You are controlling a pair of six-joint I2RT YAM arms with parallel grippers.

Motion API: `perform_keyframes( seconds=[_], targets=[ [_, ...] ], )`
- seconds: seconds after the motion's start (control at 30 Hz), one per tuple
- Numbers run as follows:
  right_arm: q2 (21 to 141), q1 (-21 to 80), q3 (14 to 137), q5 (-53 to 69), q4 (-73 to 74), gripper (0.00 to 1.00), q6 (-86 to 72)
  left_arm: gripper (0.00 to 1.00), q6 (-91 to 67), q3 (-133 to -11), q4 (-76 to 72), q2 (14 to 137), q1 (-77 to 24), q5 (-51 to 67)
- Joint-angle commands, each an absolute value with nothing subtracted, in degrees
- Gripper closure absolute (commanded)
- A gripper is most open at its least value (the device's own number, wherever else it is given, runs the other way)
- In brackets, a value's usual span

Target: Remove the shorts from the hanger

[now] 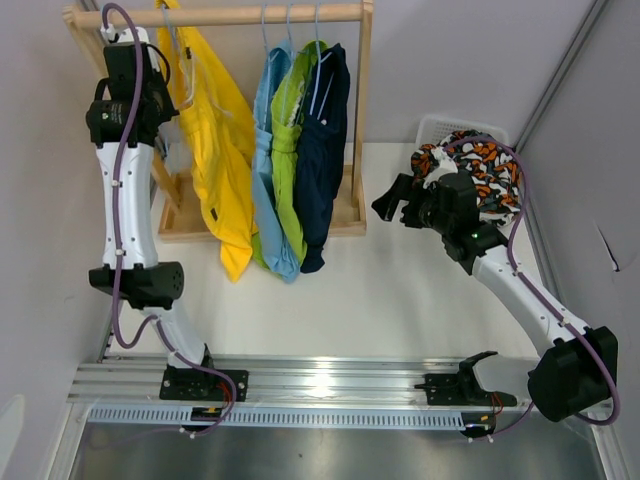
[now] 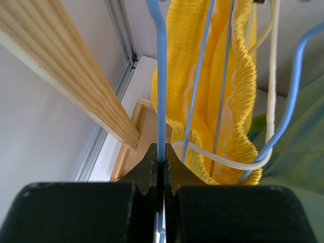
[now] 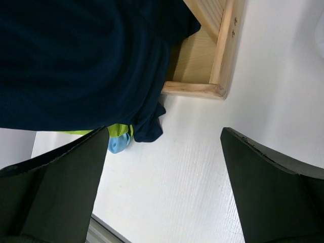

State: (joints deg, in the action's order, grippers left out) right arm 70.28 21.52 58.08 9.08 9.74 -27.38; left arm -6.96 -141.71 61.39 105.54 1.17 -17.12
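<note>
Bright yellow shorts [image 1: 220, 150] hang on a blue wire hanger [image 2: 161, 101] at the left end of the wooden rack. My left gripper [image 2: 161, 159] is up by the rail, shut on that hanger's wire, with the yellow waistband [image 2: 202, 76] just beyond it. Light blue shorts [image 1: 268, 160], lime green shorts [image 1: 288, 140] and dark navy shorts [image 1: 325, 150] hang side by side further right. The patterned shorts [image 1: 485, 165] lie in a white basket. My right gripper [image 1: 390, 205] is open over the table with nothing between its fingers, right of the navy shorts [image 3: 76, 61].
The rack's top rail [image 1: 250, 15] spans the back, and its wooden base [image 1: 185, 220] rests on the white table. Its right upright and foot [image 3: 202, 66] stand close to my right gripper. The white basket [image 1: 440, 125] sits at the back right, against the wall.
</note>
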Motion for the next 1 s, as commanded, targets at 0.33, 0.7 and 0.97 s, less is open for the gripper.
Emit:
perform_keyframes(
  seconds=[0.33,0.7,0.97],
  targets=[
    [70.2,23.0,57.5,8.5,6.9,0.01,-28.1,1.0,-9.1,-147.8,55.8,109.2,1.4,-14.8],
    [70.0,23.2,55.7,8.6,6.4,0.01,-27.5,0.6,-8.5,-147.9,54.2,109.8,-1.4,-19.7],
    [69.7,23.3,53.5,9.1,5.0,0.01,-27.6,0.2,-6.9,-137.3,51.7,98.5,-4.0,-21.1]
  ],
)
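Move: The left hand already holds the emptied blue hanger below the left end of the rail; that stretch of rail lies about 6 cm ahead and some 12 cm above. The yellow shorts hang about 9 cm right, 3 cm ahead and 8 cm lower, and the rack's left post stands roughly 7 cm left and 5 cm ahead. From the open, empty right hand, the same rail end is about 17 cm ahead, 50 cm left and 28 cm up. The left hand eases the hanger about 3 cm forward, opens, frees it and starts back and right. ##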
